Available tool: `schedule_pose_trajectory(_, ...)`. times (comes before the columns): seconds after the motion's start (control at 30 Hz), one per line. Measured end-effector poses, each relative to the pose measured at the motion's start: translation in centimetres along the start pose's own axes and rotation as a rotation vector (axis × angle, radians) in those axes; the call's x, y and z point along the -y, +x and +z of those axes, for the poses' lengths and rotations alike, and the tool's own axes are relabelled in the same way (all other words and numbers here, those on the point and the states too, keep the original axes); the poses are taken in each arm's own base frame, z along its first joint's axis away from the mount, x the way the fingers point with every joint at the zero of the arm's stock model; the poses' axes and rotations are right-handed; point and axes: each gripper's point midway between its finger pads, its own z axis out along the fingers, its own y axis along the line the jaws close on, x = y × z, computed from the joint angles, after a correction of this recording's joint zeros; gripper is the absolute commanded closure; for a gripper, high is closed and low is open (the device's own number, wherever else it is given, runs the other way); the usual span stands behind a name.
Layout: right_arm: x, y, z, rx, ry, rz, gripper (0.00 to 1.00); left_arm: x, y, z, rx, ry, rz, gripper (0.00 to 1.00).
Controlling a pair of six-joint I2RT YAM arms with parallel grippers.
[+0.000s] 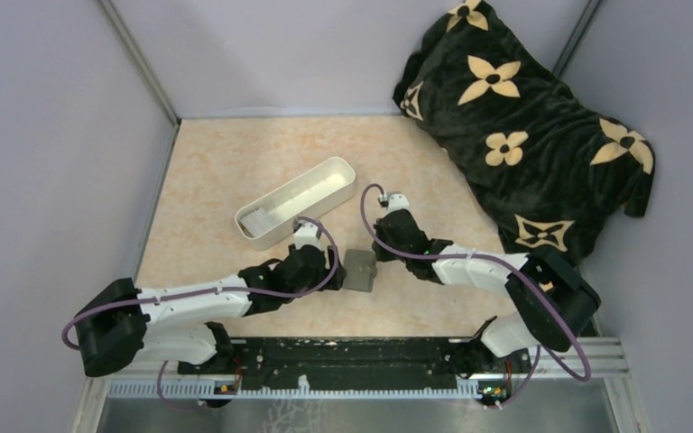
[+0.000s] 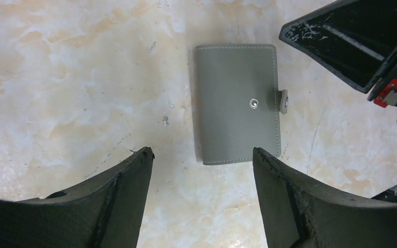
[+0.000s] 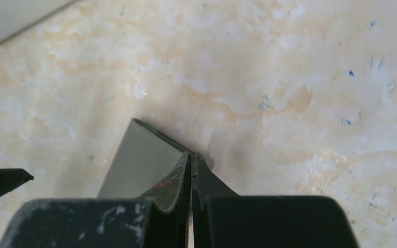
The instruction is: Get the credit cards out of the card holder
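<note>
The card holder [image 1: 359, 270] is a small grey wallet lying closed and flat on the table between both arms, its snap stud and side tab [image 2: 284, 101] facing up. The credit cards are hidden. My left gripper [image 2: 202, 156] is open and stands just short of the card holder's [image 2: 237, 103] near edge, with nothing between its fingers. My right gripper [image 3: 192, 156] is shut, its tips over the edge of the card holder [image 3: 139, 165]; I see nothing pinched between them. In the top view the left gripper [image 1: 335, 263] and right gripper [image 1: 379, 255] flank the wallet.
A long white plastic tray [image 1: 298, 203] lies just behind the left arm. A black blanket with beige flower shapes [image 1: 523, 126] fills the back right corner. Grey walls close in the table on three sides. The right finger [image 2: 351, 41] shows at the left wrist view's top right.
</note>
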Motion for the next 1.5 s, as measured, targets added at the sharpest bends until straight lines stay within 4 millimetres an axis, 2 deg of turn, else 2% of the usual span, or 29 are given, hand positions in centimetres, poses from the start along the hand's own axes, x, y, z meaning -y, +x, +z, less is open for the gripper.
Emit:
schedule_pose_trajectory(0.1, -0.9, -2.1, -0.1, 0.038, -0.011, -0.024, 0.98, -0.4, -0.5, -0.1, 0.012, -0.011, -0.009, 0.24)
schedule_pose_trajectory(0.23, -2.4, -2.9, -0.6, 0.055, -0.012, -0.078, 1.0, -0.9, -0.5, -0.2, 0.016, -0.019, -0.018, 0.24)
schedule_pose_trajectory(0.37, -5.2, -2.4, -1.4, 0.042, -0.053, -0.132, 1.0, -1.6, 0.0, -0.2, 0.008, -0.033, -0.02, 0.24)
schedule_pose_trajectory(0.5, -6.8, -1.5, -1.9, 0.025, -0.08, -0.155, 1.0, -1.8, -0.1, -0.3, 0.013, -0.033, -0.028, 0.24)
schedule_pose_trajectory(0.67, -7.5, 0.3, -2.2, -0.018, -0.083, -0.164, 1.0, -1.8, -1.1, -1.1, 0.045, -0.017, -0.061, 0.05)
schedule_pose_trajectory(0.8, -7.1, 1.3, -2.3, -0.04, -0.066, -0.148, 0.99, -1.9, -1.8, -1.7, 0.068, -0.01, -0.077, 0.01)
schedule_pose_trajectory(1.0, -4.2, 3.8, -2.3, -0.093, 0.03, -0.146, 0.98, -2.0, -1.8, -1.8, 0.067, -0.013, -0.076, 0.01)
schedule_pose_trajectory(1.37, -1.6, 3.3, -3.3, -0.069, 0.11, -0.109, 0.98, -1.8, -1.7, -1.8, 0.059, -0.004, -0.075, 0.01)
schedule_pose_trajectory(1.5, 0.0, 3.9, -3.4, -0.077, 0.141, -0.082, 0.98, -1.8, -1.3, -1.6, 0.046, -0.003, -0.071, 0.01)
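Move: Close behind and to the left of the right hand's shut fingertips lies the card holder, its middle about 4 cm back, 3 cm left and 3 cm below. Its small strap stands folded up at the right edge, some 4 cm back from that hand and about level sideways. The long white tray lies roughly 13 cm to the left of the holder and 14 cm farther out. From the left hand, the holder is about 3 cm ahead, 4 cm right and 5 cm below. Lifting about 4 cm, the right hand carries its shut fingertips left and back over the holder, then lowers and sweeps some 7 cm right across towards the strap side, tilting about 10 degrees and ending close by the strap's end. The left hand backs off about 2.5 cm left, rises a little and opens fully, holding nothing. ##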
